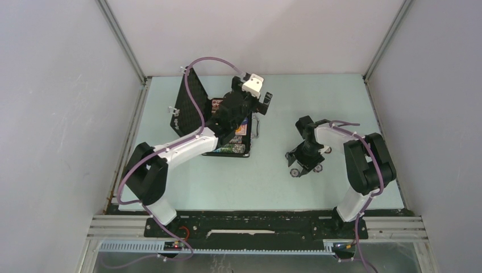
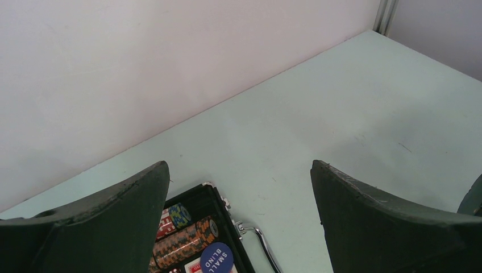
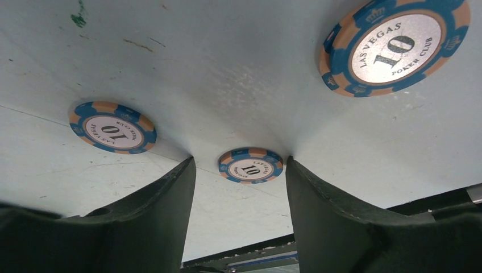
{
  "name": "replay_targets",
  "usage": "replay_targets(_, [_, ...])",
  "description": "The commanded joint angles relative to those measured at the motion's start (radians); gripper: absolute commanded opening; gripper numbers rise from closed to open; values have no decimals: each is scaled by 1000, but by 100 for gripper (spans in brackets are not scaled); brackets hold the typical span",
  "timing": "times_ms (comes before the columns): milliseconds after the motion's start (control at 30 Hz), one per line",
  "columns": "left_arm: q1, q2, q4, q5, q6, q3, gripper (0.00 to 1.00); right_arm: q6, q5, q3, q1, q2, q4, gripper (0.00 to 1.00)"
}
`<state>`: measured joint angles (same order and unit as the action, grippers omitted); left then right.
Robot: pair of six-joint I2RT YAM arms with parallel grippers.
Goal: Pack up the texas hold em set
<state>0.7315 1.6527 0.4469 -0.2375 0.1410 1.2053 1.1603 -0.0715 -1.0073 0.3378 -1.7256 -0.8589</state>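
Observation:
The texas hold em set's black case (image 1: 230, 149) lies open at the table's back left, its lid (image 1: 190, 102) standing upright. In the left wrist view, rows of multicoloured chips (image 2: 185, 239), a blue "small blind" button (image 2: 216, 257) and the silver handle (image 2: 261, 244) show at the case's corner. My left gripper (image 2: 240, 165) hovers over the case (image 2: 224, 219), open wide and holding nothing. My right gripper (image 3: 240, 161) points down at the table, open. A blue-and-orange "10" chip (image 3: 250, 165) lies flat between its fingertips, with gaps on both sides. Two more "10" chips (image 3: 112, 127) (image 3: 395, 46) lie nearby.
Loose chips (image 1: 295, 172) lie on the pale green table (image 1: 267, 182) around my right gripper (image 1: 307, 160). White walls close in the back and both sides. My left gripper (image 1: 262, 101) hangs near the case's right edge.

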Motion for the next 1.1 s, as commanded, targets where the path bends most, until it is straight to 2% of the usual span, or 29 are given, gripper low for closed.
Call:
replay_targets(0, [-7,-49,40,-16,21,-18,100,31,17,-24,16,-12,-5,66])
replay_targets(533, [-8,-49,39,-15,20,-19,100,52,26,-2,15,39,-9,42])
replay_targets(800, [-8,-45,40,-9,17,-17,100,19,38,-2,-38,114,-50,41])
replay_targets(1067, [-8,-44,39,-7,17,-16,100,-63,72,40,-217,218,-72,43])
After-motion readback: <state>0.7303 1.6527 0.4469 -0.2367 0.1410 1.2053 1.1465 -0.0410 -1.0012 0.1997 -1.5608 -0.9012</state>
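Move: The poker chip the right hand goes for lies on the table right between its open fingertips, about 1 cm below the hand point. The nearer neighbours at the same height are a far chip, roughly 7 cm ahead and 2 cm to the left, and a chip stack some 10 cm to the right and 2 cm ahead. From the left hand, the poker chip is about 18 cm back, 16 cm to the right and 28 cm down. Staying low at first, the right hand, fingers pointing down, closes on the poker chip and pinches it by its rim between both fingertips. Then it lifts about 4 cm while swinging some 4 cm right and a little forward towards the chip stack, tilting slightly and turning a few degrees clockwise. ##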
